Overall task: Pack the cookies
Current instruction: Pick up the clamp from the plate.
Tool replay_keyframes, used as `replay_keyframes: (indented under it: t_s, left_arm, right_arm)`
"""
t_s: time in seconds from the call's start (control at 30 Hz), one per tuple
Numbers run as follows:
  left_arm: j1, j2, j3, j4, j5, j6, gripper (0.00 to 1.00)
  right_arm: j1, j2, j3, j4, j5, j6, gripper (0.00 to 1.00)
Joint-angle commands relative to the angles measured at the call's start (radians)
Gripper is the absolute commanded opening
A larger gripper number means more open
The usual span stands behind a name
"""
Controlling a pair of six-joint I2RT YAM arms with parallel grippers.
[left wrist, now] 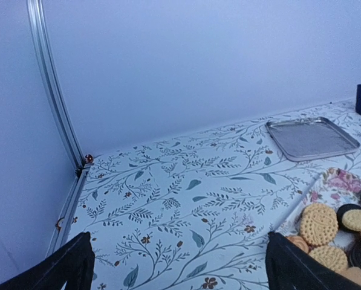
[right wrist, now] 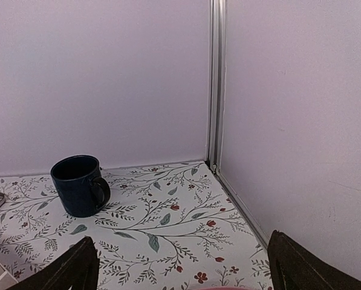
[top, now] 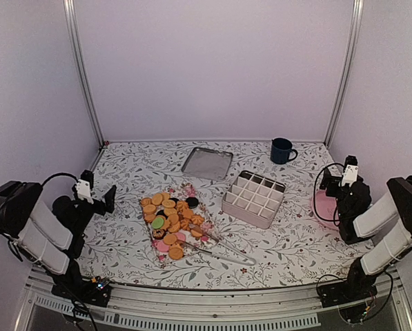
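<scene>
The cookies (top: 170, 219) lie heaped on a floral tray (top: 190, 190) at the table's middle left: mostly orange-golden discs, a few dark, pink and one green. Some of the cookies (left wrist: 318, 223) show at the lower right of the left wrist view. A white gridded box (top: 254, 198) stands right of the heap. My left gripper (top: 103, 200) hangs open at the left, apart from the cookies, with nothing between its fingers (left wrist: 71, 269). My right gripper (top: 338, 181) is open at the far right over a pink plate (top: 321, 207), its fingers (right wrist: 301, 266) empty.
Metal tongs (top: 223, 249) lie by the tray's near right corner. A flat metal tray (top: 207, 163) sits at the back middle, also seen as the metal tray (left wrist: 311, 138). A dark blue mug (top: 282, 150) stands back right; the mug (right wrist: 78, 185) is ahead of the right gripper. Walls enclose the table.
</scene>
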Motion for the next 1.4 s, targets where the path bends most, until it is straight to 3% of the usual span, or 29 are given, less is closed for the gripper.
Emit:
replay_keyframes:
  t_s: [0.0, 0.1, 0.27, 0.4, 0.5, 0.6, 0.7, 0.77, 0.9, 1.0, 1.17, 1.37]
  left_arm:
    - [0.035, -0.132, 0.023, 0.064, -0.003, -0.05, 0.99]
    - [0.038, -0.171, 0.011, 0.059, 0.004, -0.053, 0.99]
    - [0.038, -0.199, 0.027, 0.009, 0.013, -0.05, 0.99]
    - [0.039, -0.222, 0.053, -0.053, 0.002, -0.051, 0.99]
    - [0.04, -0.257, 0.09, -0.135, -0.07, -0.079, 0.99]
    - [0.041, -0.283, 0.083, -0.107, -0.064, -0.066, 0.99]
    - [0.041, -0.276, 0.148, -0.137, -0.089, -0.023, 0.99]
    - [0.039, -0.266, 0.26, -0.293, -0.118, 0.007, 0.99]
    - [0.022, -0.236, 0.483, -0.755, -0.126, 0.048, 0.99]
    - [0.016, -0.294, 0.545, -0.938, -0.067, 0.029, 0.99]
    - [-0.011, -0.233, 0.784, -1.476, 0.017, 0.027, 0.99]
    - [-0.033, -0.279, 0.885, -1.75, 0.112, 0.059, 0.99]
  right_arm:
    - [0.015, -0.12, 0.047, -0.168, 0.103, 0.011, 0.99]
    - [0.014, -0.223, 0.161, -0.407, 0.163, 0.038, 0.99]
    - [0.013, -0.317, 0.259, -0.547, 0.1, 0.027, 0.99]
    - [0.013, -0.369, 0.338, -0.718, 0.068, 0.247, 0.99]
    - [0.014, -0.389, 0.453, -0.924, -0.057, 0.267, 0.99]
    - [0.014, -0.36, 0.557, -1.104, -0.176, 0.318, 0.99]
    - [0.046, -0.331, 0.591, -1.192, -0.231, 0.36, 0.99]
    - [0.121, -0.328, 0.589, -1.2, -0.228, 0.348, 0.99]
    - [0.298, -0.294, 0.636, -1.259, -0.199, 0.278, 0.99]
    - [0.412, -0.249, 0.691, -1.325, -0.167, 0.238, 0.99]
    - [0.574, -0.154, 0.778, -1.4, -0.219, 0.199, 0.99]
    - [0.74, -0.029, 0.849, -1.495, -0.299, 0.164, 0.99]
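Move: The clamp on the cookie plate is the thing to fetch: its middle lies about 40 cm to the right hand's left, some 19 cm back and 16 cm below. The cookie plate is roughly 61 cm left and 7 cm back of that hand, while the divided box sits on the way, around 30 cm left and level in reach. From the left hand the clamp is some 45 cm right, 15 cm back and 13 cm lower. The empty right hand, fingers staying wide open, first climbs some 14 cm with a small reach forward, then sweeps about 30 cm left towards the clamp and over the divided box, sinking again by roughly 7 cm and easing back while the wrist swings counter-clockwise and tips the fingers down. Meanwhile the open left hand rises about 14 cm and then pushes some 10 cm forward, dipping a little and tipping its fingers down at the end, touching nothing. ##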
